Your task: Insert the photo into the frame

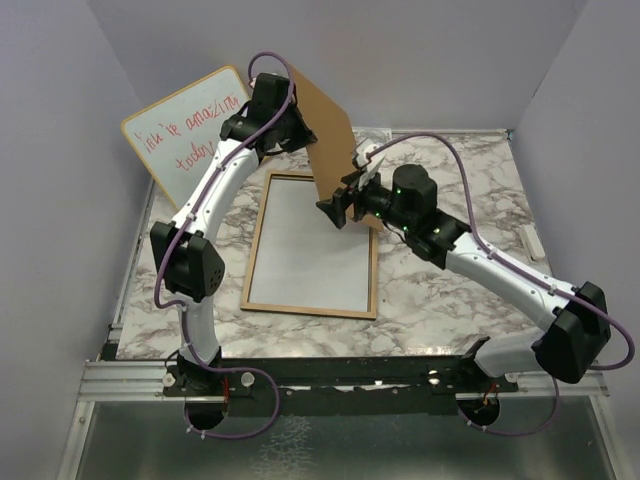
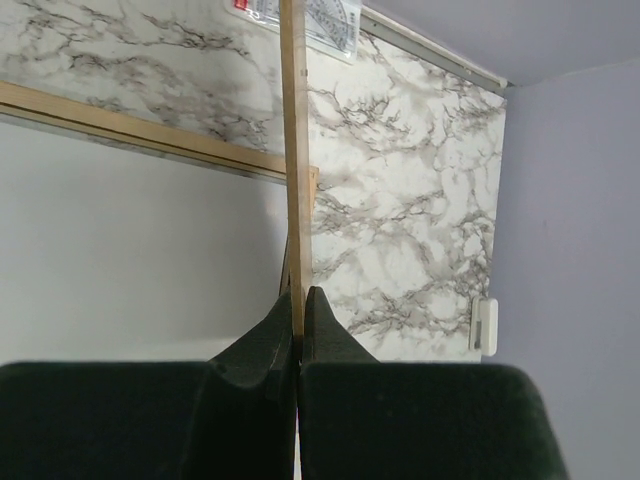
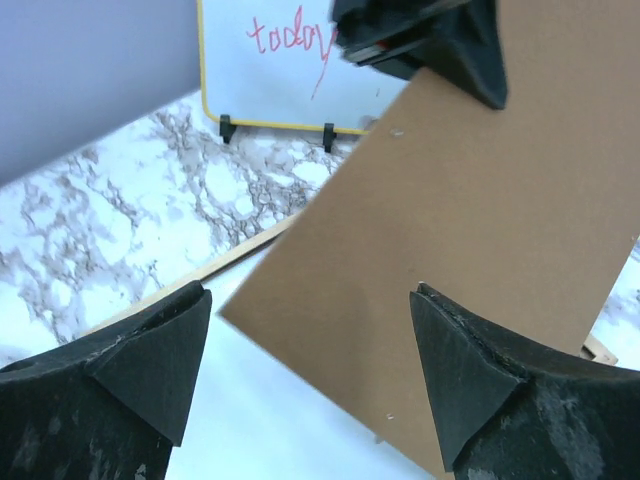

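Observation:
The frame [image 1: 305, 309] lies flat mid-table with its light wood face up. A plain white sheet [image 1: 305, 245] fills its opening; I cannot tell whether this is the photo's reverse, and no printed side shows. My left gripper [image 1: 303, 135] is shut on the top edge of a plain brown board [image 1: 328, 120], which hangs tilted over the frame's far right corner. The left wrist view shows the board edge-on [image 2: 292, 150] between the closed fingers [image 2: 298, 305]. My right gripper [image 1: 345, 192] is open beside the board's lower edge, and in its wrist view the board [image 3: 470, 220] is beyond its spread fingertips [image 3: 310, 300].
A wood-edged whiteboard [image 1: 185, 130] with red handwriting stands at the back left. A small white block [image 1: 527, 240] lies near the table's right edge. A clear flat item [image 2: 310, 15] lies by the back wall. Purple walls close in on three sides.

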`<act>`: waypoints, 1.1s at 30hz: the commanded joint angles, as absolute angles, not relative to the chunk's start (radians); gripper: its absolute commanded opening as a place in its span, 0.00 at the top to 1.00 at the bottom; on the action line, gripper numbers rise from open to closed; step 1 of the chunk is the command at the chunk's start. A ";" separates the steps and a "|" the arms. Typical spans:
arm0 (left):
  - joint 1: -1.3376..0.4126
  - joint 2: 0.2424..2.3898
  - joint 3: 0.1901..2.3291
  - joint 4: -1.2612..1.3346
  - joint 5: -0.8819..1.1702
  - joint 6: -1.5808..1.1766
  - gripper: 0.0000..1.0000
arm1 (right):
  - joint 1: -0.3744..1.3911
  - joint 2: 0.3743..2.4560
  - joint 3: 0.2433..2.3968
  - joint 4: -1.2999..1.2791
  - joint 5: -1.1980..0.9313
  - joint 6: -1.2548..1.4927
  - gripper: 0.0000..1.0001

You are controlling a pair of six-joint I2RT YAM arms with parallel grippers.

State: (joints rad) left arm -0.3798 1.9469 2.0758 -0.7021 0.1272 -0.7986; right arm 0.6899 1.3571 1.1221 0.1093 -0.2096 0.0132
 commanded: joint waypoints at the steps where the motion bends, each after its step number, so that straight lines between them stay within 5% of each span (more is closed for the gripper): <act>1: -0.367 1.864 2.121 -0.676 0.100 -0.836 1.00 | 0.795 1.362 1.083 0.152 0.055 -0.191 0.14; 13: -0.339 1.833 2.087 -0.682 0.145 -0.883 1.00 | 0.886 1.525 1.058 0.441 0.354 -0.491 0.22; 17: -0.332 1.832 2.078 -0.681 0.155 -0.893 1.00 | 0.915 1.549 1.021 0.616 0.434 -0.617 0.39; 25: -0.320 1.836 2.087 -0.680 0.162 -0.897 0.98 | 0.934 1.548 0.982 0.766 0.492 -0.710 0.98; 33: -0.308 1.826 2.086 -0.642 0.186 -0.901 0.68 | 0.934 1.520 0.981 0.874 0.514 -0.694 0.99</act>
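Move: The backing board hangs on edge in the air, its left edge already pinched by the left hand. Its free near edge lies about 4 cm ahead of the open right hand and 3 cm lower; from the left hand it is some 11 cm back, 9 cm right and 2 cm down. Flat beneath, about 29 cm below both hands, the frame's middle is 5 cm ahead and 6 cm left of the right hand, and 10 cm back and 2 cm right of the left. The backing board's near edge is taken by the right hand, which dips and reaches forward about 4 cm, then rises again while its fingers swing clockwise, tip up and roll, and its wide-open fingers shut on that edge. The left hand, pinching its own edge, drifts some 3 cm left and 3 cm up, turning slightly counter-clockwise, and starts to open last. ##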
